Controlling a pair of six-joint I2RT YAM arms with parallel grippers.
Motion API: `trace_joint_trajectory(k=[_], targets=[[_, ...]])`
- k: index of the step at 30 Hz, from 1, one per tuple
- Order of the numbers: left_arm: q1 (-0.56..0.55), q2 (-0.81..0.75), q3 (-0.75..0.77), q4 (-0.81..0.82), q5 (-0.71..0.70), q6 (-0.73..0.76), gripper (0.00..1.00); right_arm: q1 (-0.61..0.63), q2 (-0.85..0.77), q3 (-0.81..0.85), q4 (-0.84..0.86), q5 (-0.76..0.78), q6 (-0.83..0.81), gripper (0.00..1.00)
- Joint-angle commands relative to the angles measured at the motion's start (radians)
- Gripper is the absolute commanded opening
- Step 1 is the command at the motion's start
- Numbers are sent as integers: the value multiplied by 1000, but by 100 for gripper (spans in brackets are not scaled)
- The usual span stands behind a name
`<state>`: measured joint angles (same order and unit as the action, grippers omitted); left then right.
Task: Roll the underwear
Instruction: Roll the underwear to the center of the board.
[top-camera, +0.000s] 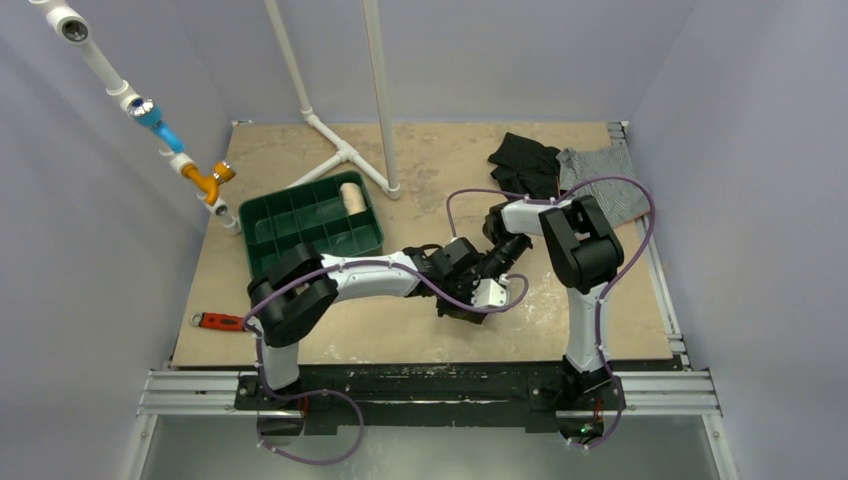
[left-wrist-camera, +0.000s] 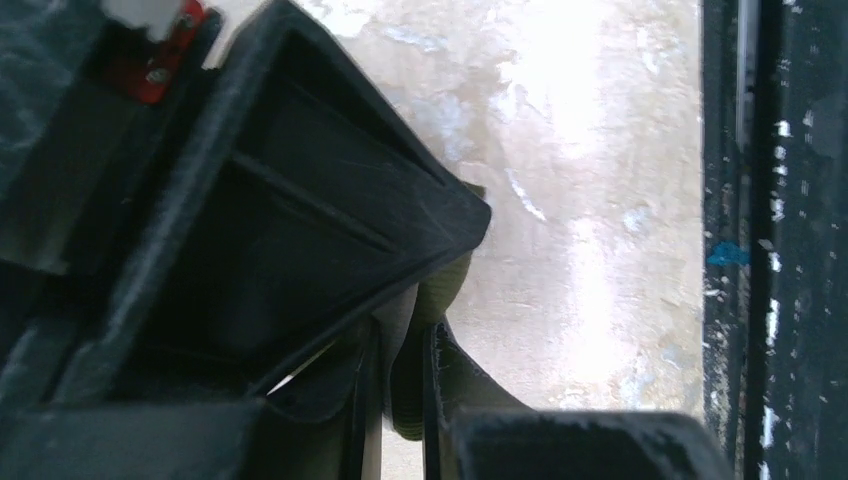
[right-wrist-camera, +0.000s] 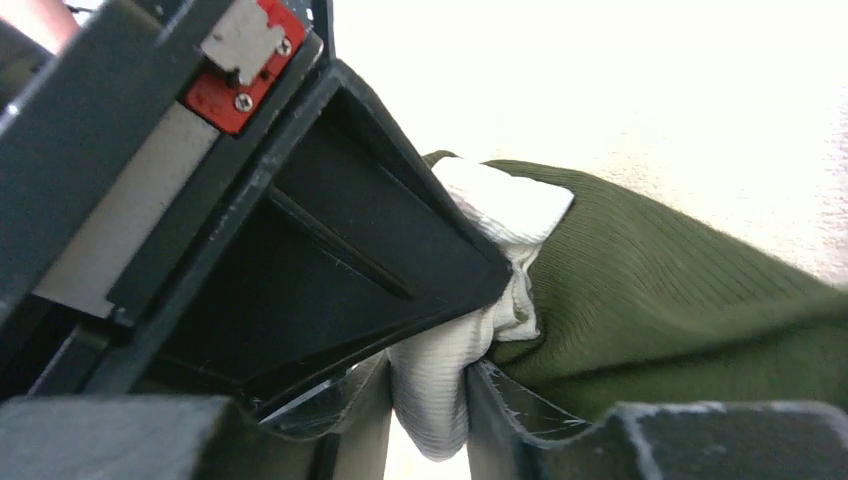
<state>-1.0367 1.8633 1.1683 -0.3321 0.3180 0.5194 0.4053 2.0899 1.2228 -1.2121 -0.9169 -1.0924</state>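
Observation:
The underwear (top-camera: 460, 308) is a dark olive bundle on the table's near middle, mostly hidden under both wrists. My left gripper (top-camera: 478, 290) reaches in from the left. Its wrist view shows the gripper (left-wrist-camera: 405, 370) shut on a thin fold of the olive underwear (left-wrist-camera: 445, 285). From the back right my right gripper (top-camera: 497, 268) meets it at the same spot. In its own wrist view the right gripper (right-wrist-camera: 430, 390) is opening around the cream waistband (right-wrist-camera: 500, 205), and the olive body of the underwear (right-wrist-camera: 680, 280) bunches to the right of the fingers.
A green compartment tray (top-camera: 262, 215) holding a cream roll (top-camera: 351, 197) stands at the back left. A black garment (top-camera: 527, 160) and a grey striped garment (top-camera: 610, 190) lie at the back right. A red-handled tool (top-camera: 220, 321) lies near the front left. A white pipe frame (top-camera: 345, 150) stands behind.

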Motion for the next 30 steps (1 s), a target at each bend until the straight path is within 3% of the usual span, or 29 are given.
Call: trace_joint_trajectory(k=[1, 4, 8, 16, 30], targets=[[-3, 75, 44, -158, 40, 20, 0, 16, -39, 12, 29, -5, 39, 42], [-3, 80, 69, -234, 55, 21, 0, 11, -67, 11, 44, 5, 65, 55], [-3, 93, 83, -304, 90, 2, 0, 4, -102, 17, 48, 21, 86, 62], [21, 108, 87, -331, 128, -49, 0, -32, -206, -16, 132, 75, 182, 63], [108, 117, 64, -319, 179, -113, 0, -202, -394, -24, 212, 166, 286, 67]])
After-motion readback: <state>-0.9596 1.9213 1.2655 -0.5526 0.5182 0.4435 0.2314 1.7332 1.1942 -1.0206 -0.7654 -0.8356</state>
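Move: The left fingers already pinch the near left corner of the folded underwear; its middle lies about 4 cm ahead and 3 cm right of them, roughly 1 cm lower. The right fingers are at its waistband end, its middle some 4 cm ahead and 4 cm left. From the left hand the green tray stands about 18 cm ahead, 31 cm left; from the right, the black cloth lies roughly 30 cm ahead, 9 cm right. Open the right gripper wide to let go of the waistband end, then take it forward about 8 cm with rise and a drift right, up off the underwear, turning clockwise with the fingertips tipping up. Keep the left pinch shut and draw that corner back some 2.5 cm, a little to the left, easing slightly forward again while the fingertips swing back. ##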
